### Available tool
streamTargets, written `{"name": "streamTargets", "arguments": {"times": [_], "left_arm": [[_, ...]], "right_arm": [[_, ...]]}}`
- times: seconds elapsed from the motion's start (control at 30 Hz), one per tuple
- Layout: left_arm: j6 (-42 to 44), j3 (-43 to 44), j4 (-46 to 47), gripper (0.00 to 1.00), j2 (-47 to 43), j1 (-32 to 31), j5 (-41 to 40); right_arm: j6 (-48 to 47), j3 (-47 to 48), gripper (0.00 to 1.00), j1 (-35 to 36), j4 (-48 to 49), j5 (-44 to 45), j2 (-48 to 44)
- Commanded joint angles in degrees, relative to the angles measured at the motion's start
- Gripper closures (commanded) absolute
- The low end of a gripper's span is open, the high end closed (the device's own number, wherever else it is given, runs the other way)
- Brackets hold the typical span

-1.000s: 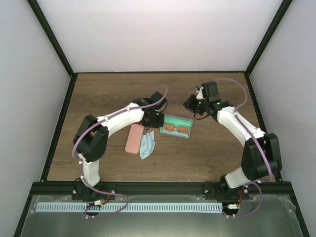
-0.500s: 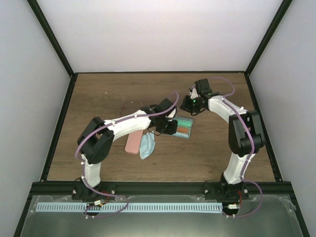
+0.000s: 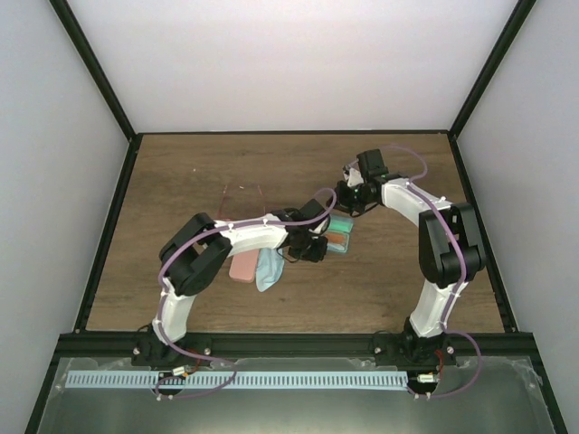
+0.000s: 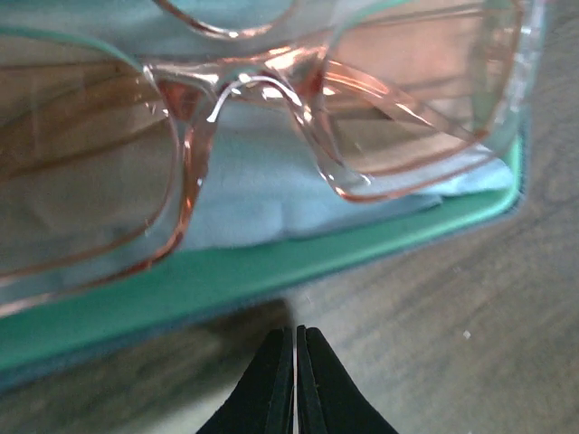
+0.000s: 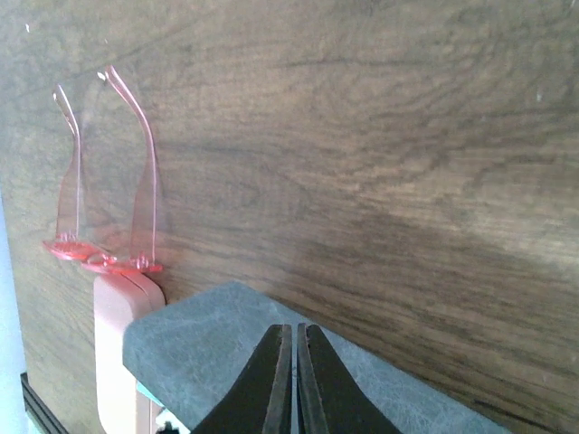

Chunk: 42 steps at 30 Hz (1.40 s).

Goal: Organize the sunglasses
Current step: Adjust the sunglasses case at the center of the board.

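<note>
An orange-red pair of sunglasses (image 4: 262, 117) lies on a light blue cloth inside the open green-lined case (image 4: 226, 271), also seen from above as the case (image 3: 342, 228). My left gripper (image 4: 296, 333) is shut and empty, low over the wood just in front of the case's near rim. A reddish-pink pair of sunglasses (image 3: 242, 193) rests on the table to the far left; its thin arms (image 5: 145, 172) show in the right wrist view. My right gripper (image 5: 296, 333) is shut with nothing in it, hovering over the case's grey-blue lid (image 5: 199, 353).
A pink oblong case (image 3: 244, 265) lies closed left of the open case, with a crumpled light blue cloth (image 3: 269, 269) beside it. The pink case (image 5: 122, 334) also shows in the right wrist view. Black frame rails border the wooden table (image 3: 398, 280).
My left arm has swung right, bringing its gripper to the near edge of the open case, and the jaws closed fully. My right gripper has drawn in and down to the case's lid.
</note>
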Motion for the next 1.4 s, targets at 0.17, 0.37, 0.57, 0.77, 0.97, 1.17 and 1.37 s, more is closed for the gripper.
{"name": "streamTargets", "arguments": {"times": [0.17, 0.37, 0.57, 0.77, 0.97, 1.17, 1.37], "left_arm": [[-1.9, 1.7, -0.2, 0.96, 4.9, 0.0, -3.5], [-2.4, 1.4, -0.6, 0.96, 5.1, 0.0, -4.0], [-2.8, 1.4, -0.3, 0.96, 4.3, 0.0, -5.6], [-5.9, -6.5, 5.4, 0.96, -3.0, 0.0, -11.4], [-10.4, -19.1, 13.9, 0.96, -12.7, -0.2, -17.2], [-15.6, -23.5, 13.8, 0.96, -17.5, -0.4, -18.9], [-16.8, -20.2, 12.2, 0.96, -15.0, -0.3, -18.0]], "right_arm": [[-1.6, -4.5, 0.97, 0.1, 0.8, -2.9, -4.6], [-1.0, -7.8, 0.97, 1.4, 1.0, -1.5, -8.2], [0.0, -12.1, 0.97, 3.1, 1.2, -0.2, -9.6], [1.5, -15.8, 0.97, 4.5, 2.9, -0.2, -10.2], [3.1, -15.6, 0.97, 4.5, 3.8, 0.0, -11.7], [2.2, -13.8, 0.97, 4.5, 2.8, -0.2, -11.6], [1.9, -14.2, 0.97, 4.5, 2.1, -0.2, -11.7]]}}
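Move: The open sunglasses case stands about 6 cm ahead of the left fingertips and 2 cm to their right, at their height; the orange sunglasses lie in its near tray, 4 cm ahead and 1 cm right. The light blue cloth is some 12 cm left of the left hand and 2 cm back, the pink case 19 cm left and 1 cm ahead. From the right hand, behind the raised lid, the case lies about 7 cm back, 1 cm left and 6 cm lower. The right hand, fingers kept shut, comes back towards the base in two pushes, about 7 cm in all and sinking a little, bearing on the back of the raised lid right of its middle. Meanwhile the left hand, also shut, eases 1 cm forward and down at the tray's near side and holds there, then travels about 8 cm left towards the cloth, turning some 20 degrees counter-clockwise and leaving the near side clear as the right hand finishes. ##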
